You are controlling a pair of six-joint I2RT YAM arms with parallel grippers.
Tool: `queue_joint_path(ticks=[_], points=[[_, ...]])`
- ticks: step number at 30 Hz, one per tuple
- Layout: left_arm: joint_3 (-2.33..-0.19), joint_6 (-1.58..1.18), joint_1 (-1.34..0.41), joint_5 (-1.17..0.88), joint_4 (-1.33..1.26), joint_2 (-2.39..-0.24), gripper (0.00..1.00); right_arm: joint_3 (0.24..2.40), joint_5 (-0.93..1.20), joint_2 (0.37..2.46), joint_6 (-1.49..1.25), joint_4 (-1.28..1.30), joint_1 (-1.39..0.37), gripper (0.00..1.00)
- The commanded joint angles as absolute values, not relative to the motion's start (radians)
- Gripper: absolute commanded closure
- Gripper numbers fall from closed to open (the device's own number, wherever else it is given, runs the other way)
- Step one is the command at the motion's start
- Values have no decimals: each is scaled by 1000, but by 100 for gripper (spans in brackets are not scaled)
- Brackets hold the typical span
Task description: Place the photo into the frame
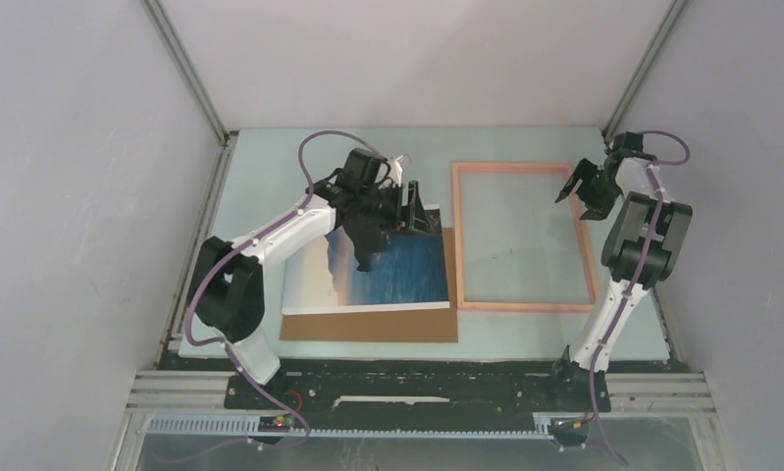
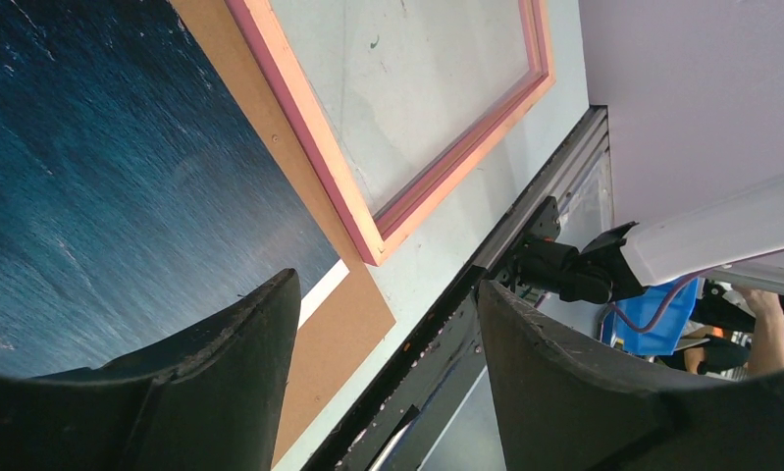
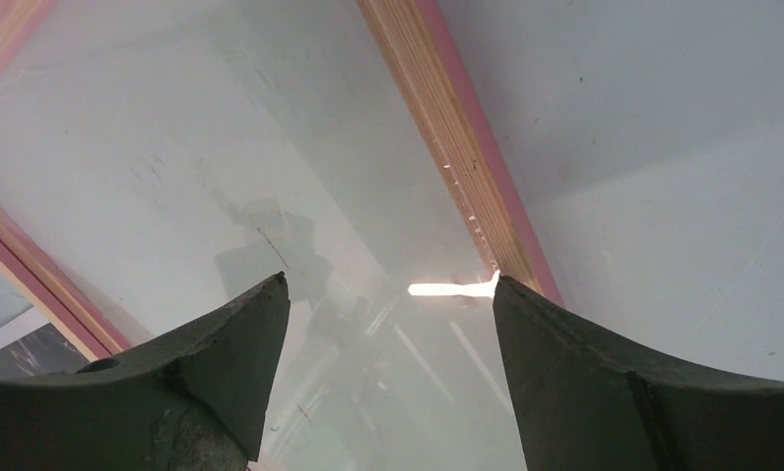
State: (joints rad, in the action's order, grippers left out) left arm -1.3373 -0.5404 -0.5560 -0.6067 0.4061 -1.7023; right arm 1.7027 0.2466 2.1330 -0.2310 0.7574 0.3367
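Observation:
The photo (image 1: 388, 280), blue sea with a dark cliff and a white border, lies flat at mid-table on a brown cardboard sheet (image 1: 368, 326). The salmon-pink frame (image 1: 458, 235) lies flat to its right, see-through in the middle. My left gripper (image 1: 422, 214) hovers open over the photo's far right corner. In the left wrist view the left gripper (image 2: 388, 283) has nothing between its fingers, with the photo (image 2: 93, 177), cardboard (image 2: 339, 324) and frame (image 2: 309, 128) below. My right gripper (image 1: 581, 201) hangs open over the frame's far right side. The right wrist view shows the right gripper (image 3: 390, 279) empty above the frame's rail (image 3: 456, 128).
Grey enclosure walls close in the table on the left, back and right. A black metal rail (image 1: 417, 388) with the arm bases runs along the near edge. Bare pale-green tabletop (image 1: 270, 177) shows left of the left arm.

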Motion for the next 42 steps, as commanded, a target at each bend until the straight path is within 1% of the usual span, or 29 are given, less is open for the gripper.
queue_joint_path(ticks=[1,6,10,12,14,16,18,20,26,34,39,42], points=[[-1323,-516,-558,-634,385,-1697,28,1687,251,2160,-228,734,330,16],[-1316,-516,-558,-631,375,-1694,28,1674,317,2159,-235,739,315,17],[-1309,-519,-560,-630,366,-1695,28,1611,535,2097,-291,669,323,17],[-1307,-521,-560,-630,362,-1694,28,1590,611,2056,-332,629,339,17],[-1307,-520,-560,-632,361,-1691,28,1599,591,2025,-348,606,348,17],[-1308,-520,-560,-635,360,-1689,28,1654,501,2023,-337,616,345,16],[-1308,-520,-560,-636,360,-1688,28,1750,435,2061,-330,632,346,15],[-1308,-520,-560,-637,360,-1685,28,1830,413,2120,-346,639,354,15],[-1307,-510,-559,-637,360,-1680,27,2009,407,2271,-373,626,371,15],[-1312,-499,-559,-631,364,-1701,26,2228,486,2432,-432,626,385,16],[-1315,-495,-559,-624,364,-1712,25,2238,500,2466,-443,612,384,17],[-1316,-495,-560,-622,364,-1716,25,2233,510,2478,-441,605,378,20]])
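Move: The frame's far right corner, where the right hand is heading, lies about 16 cm ahead of it, 4 cm to its right and 3 cm lower. The frame's right rail runs back from that corner, its middle some 5 cm back and 4 cm right; the frame's middle is roughly 5 cm back and 11 cm left. From the left hand the corner is about 29 cm ahead, 42 cm right and 14 cm lower. Leftward first, the open right hand sweeps about 5 cm low over the glass, away from the right rail, rolling its left side up some 15 degrees. It then arcs forward about 13 cm along the rail, rising 8 cm and swinging back right, and sinks again towards the far right corner, its fingers tipped more forward. ##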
